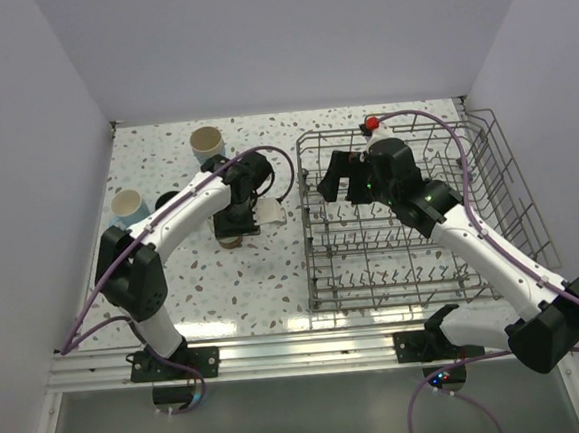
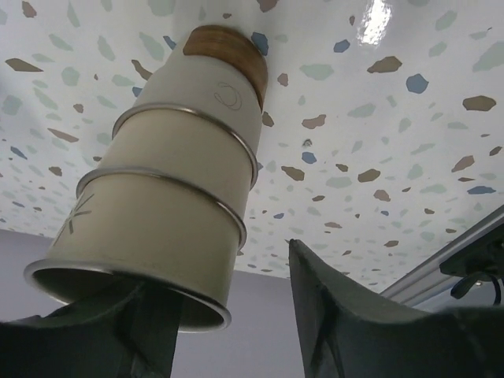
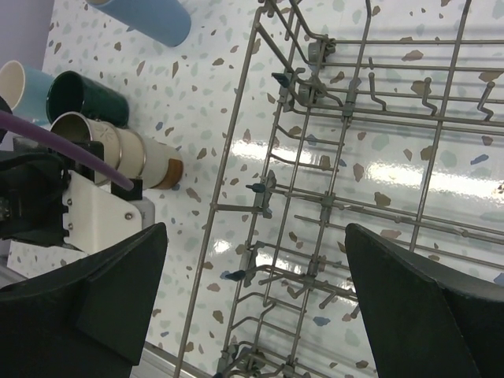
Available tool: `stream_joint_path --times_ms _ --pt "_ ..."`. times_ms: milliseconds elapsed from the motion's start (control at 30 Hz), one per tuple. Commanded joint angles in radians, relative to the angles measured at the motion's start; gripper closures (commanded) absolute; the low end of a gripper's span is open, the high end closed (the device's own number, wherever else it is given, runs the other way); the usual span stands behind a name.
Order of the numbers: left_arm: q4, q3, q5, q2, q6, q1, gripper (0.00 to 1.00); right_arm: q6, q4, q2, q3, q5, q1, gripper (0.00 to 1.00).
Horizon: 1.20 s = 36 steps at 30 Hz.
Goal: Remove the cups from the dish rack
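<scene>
A stack of beige cups with a brown base [image 2: 165, 181] stands on the speckled table. My left gripper [image 2: 236, 291] is open over it, with the stack's rim against the left finger and a gap to the right finger [image 2: 346, 315]. In the top view this gripper [image 1: 238, 219] hides most of the stack. A light blue mug [image 1: 128, 206], a dark teal mug [image 1: 168, 199] and a tumbler [image 1: 206, 141] stand on the table to the left. My right gripper [image 1: 342, 187] is open and empty above the left part of the grey wire dish rack [image 1: 410, 217], also seen in the right wrist view [image 3: 256, 299].
The small red-topped object [image 1: 372, 125] is part of my right gripper. Walls close the table at the back and both sides. A metal rail [image 1: 280, 348] runs along the near edge. The right wrist view shows the rack's tines [image 3: 354, 197] and the cups [image 3: 83, 98].
</scene>
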Motion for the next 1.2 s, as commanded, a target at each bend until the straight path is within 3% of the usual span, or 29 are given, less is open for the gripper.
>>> stream_joint_path --times_ms 0,200,300,467,500,633,1000,1167 --pt "-0.019 0.099 0.047 -0.012 -0.015 -0.006 0.42 -0.020 -0.003 0.008 0.001 0.018 0.006 0.02" --pt "-0.050 0.304 0.102 -0.052 -0.078 -0.006 0.20 -0.021 -0.005 0.028 0.013 0.004 0.004 0.02" --pt "0.041 0.288 0.118 -0.141 -0.141 0.012 0.12 -0.037 -0.017 0.028 0.018 0.018 0.006 0.02" --pt "0.261 0.125 0.132 -0.331 -0.234 0.142 0.02 -0.060 -0.083 0.013 0.027 0.090 0.002 0.02" --pt "0.270 0.117 0.189 -0.349 -0.279 0.237 0.01 -0.060 -0.092 -0.001 0.024 0.104 0.001 0.02" --pt "0.316 0.029 0.276 -0.515 -0.340 0.419 0.00 -0.061 -0.138 -0.063 -0.023 0.171 -0.005 0.02" --pt "0.341 -0.425 -0.014 -0.932 -0.397 0.495 0.00 -0.052 -0.171 -0.300 -0.181 0.291 -0.010 0.02" --pt "0.333 -0.606 -0.014 -1.078 -0.382 0.551 0.00 -0.060 -0.198 -0.409 -0.230 0.311 -0.011 0.02"
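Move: Just ahead and to the left of the left hand stands the beige cup stack, its middle about 2 cm forward, 3 cm left and 7 cm below. The green mug is roughly 13 cm left and 5 cm ahead of this hand, the light-blue mug some 22 cm left and 7 cm ahead, the tall blue cup 17 cm ahead and 5 cm left. From the right hand, the stack lies about 25 cm left, level fore-and-aft, and 18 cm lower. Spreading its half-open fingers fully, the left hand comes free of the stack's rim and climbs about 16 cm, edging forward and right, then swings left and back past the near side of the mugs, sinking late, while the wrist turns counter-clockwise and tips the fingers up towards forward. The right hand, open and empty, later draws right and back about 11 cm over the rack. ##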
